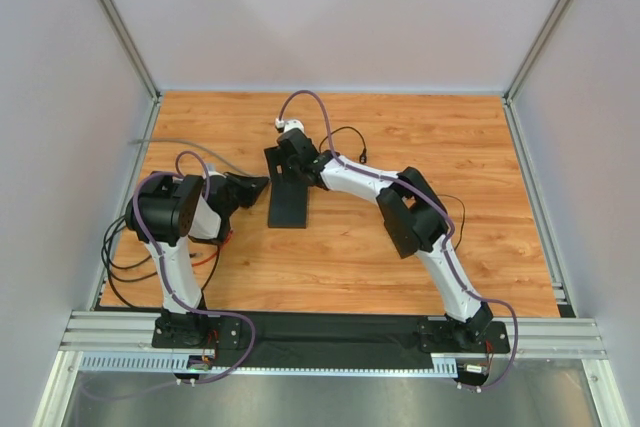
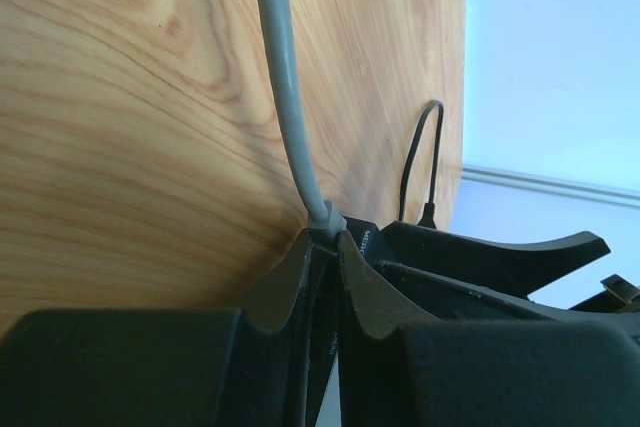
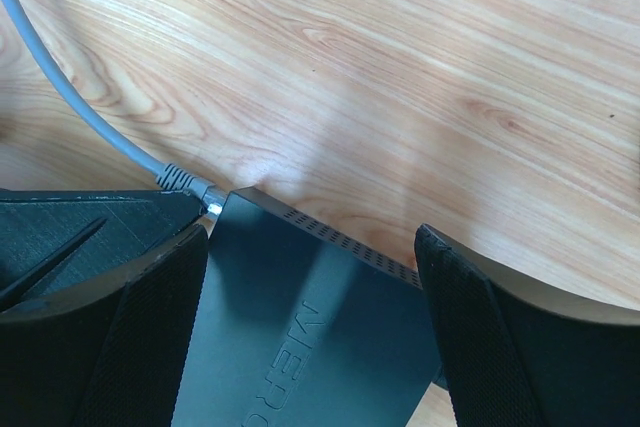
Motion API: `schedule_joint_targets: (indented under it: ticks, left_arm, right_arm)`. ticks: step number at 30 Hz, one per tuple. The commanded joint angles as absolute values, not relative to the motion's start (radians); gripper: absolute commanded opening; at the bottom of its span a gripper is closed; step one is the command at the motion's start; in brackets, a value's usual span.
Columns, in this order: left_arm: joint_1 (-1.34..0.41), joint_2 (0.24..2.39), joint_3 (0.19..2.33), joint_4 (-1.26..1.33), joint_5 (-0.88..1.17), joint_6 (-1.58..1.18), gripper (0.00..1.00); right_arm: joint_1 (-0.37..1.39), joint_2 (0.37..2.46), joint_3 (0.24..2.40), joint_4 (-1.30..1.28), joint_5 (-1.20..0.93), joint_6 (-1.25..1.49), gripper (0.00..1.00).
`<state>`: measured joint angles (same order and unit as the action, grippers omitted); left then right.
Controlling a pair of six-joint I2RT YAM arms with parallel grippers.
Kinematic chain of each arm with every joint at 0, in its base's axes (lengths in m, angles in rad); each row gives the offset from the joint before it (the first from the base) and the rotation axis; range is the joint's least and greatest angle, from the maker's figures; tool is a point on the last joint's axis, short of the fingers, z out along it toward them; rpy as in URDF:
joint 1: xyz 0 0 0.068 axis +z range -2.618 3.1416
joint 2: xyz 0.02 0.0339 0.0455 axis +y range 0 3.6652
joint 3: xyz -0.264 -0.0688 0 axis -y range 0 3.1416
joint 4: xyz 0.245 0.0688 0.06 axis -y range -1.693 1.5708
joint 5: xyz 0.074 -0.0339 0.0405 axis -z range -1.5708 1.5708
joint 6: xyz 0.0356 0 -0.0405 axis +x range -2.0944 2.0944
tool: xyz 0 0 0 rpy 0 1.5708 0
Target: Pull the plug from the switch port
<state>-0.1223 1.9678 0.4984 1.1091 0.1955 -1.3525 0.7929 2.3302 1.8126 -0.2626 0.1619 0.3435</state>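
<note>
The switch (image 1: 290, 205) is a flat black box lying on the wooden table; raised lettering shows on its top (image 3: 300, 337). My right gripper (image 1: 283, 165) straddles its far end, its jaws open. A grey cable (image 3: 80, 107) ends in the plug (image 3: 195, 187), which meets the switch's edge at the far left corner. How deep it sits cannot be told. My left gripper (image 1: 255, 185) comes in from the left, its fingertips pinched on the plug (image 2: 325, 219) where the cable (image 2: 285, 77) enters.
A thin black lead (image 1: 345, 137) loops on the table behind the switch, also visible as the lead (image 2: 420, 162). A small white part (image 1: 288, 127) sits on my right arm. Enclosure walls and metal posts (image 1: 520, 77) ring the table.
</note>
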Motion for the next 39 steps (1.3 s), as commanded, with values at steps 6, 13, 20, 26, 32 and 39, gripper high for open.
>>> schedule_joint_targets:
  ticks: [6, 13, 20, 26, 32, 39]
  left_arm:
    - [-0.095, 1.977, 0.514, 1.137, 0.095, -1.315, 0.0]
    - [-0.106, 2.032, 0.511, 1.203, 0.121, -1.353, 0.07]
    - [-0.106, 2.033, 0.5, 1.203, 0.137, -1.37, 0.26]
    - [-0.112, 2.054, 0.491, 1.242, 0.143, -1.396, 0.35]
    - [-0.114, 2.077, 0.518, 1.264, 0.163, -1.413, 0.38]
    - [-0.129, 2.083, 0.543, 1.18, 0.187, -1.413, 0.37]
  right_arm:
    - [0.742, 2.352, 1.76, -0.388, 0.078, 0.382, 0.84]
    - [0.729, 2.338, 1.744, -0.357, 0.055, 0.387, 0.84]
    - [0.729, 2.345, 1.764, -0.362, 0.052, 0.365, 0.83]
    - [0.729, 2.349, 1.773, -0.364, 0.044, 0.364, 0.83]
    - [0.729, 2.35, 1.775, -0.364, 0.038, 0.362, 0.83]
    - [0.729, 2.349, 1.776, -0.365, 0.041, 0.362, 0.83]
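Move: The grey cable's plug, sitting at the far end of the switch's left side, is already between the left fingertips, about 1 cm ahead and 1 cm right of the hand point. The switch's middle lies some 5 cm back and 5 cm right of the left hand, a centimetre lower. From the wide-open right hand the plug is about 4 cm to the left, level fore and aft and about 1 cm below, and the switch's middle about 6 cm back and 2 cm down. The left hand at first stays on the grey plug, then loosens its pinch, parting the fingers from nearly shut to a bit over a third open as it creeps about 1.5 cm forward along the switch's port side and rolls a few degrees, left side down. Meanwhile the right hand, fingers staying wide open about the far end of the switch, shifts some 1 cm to its right and slightly forward while tilting roughly 8 degrees, mostly its left side rising and its fingertips dipping, then holds still for the rest. ##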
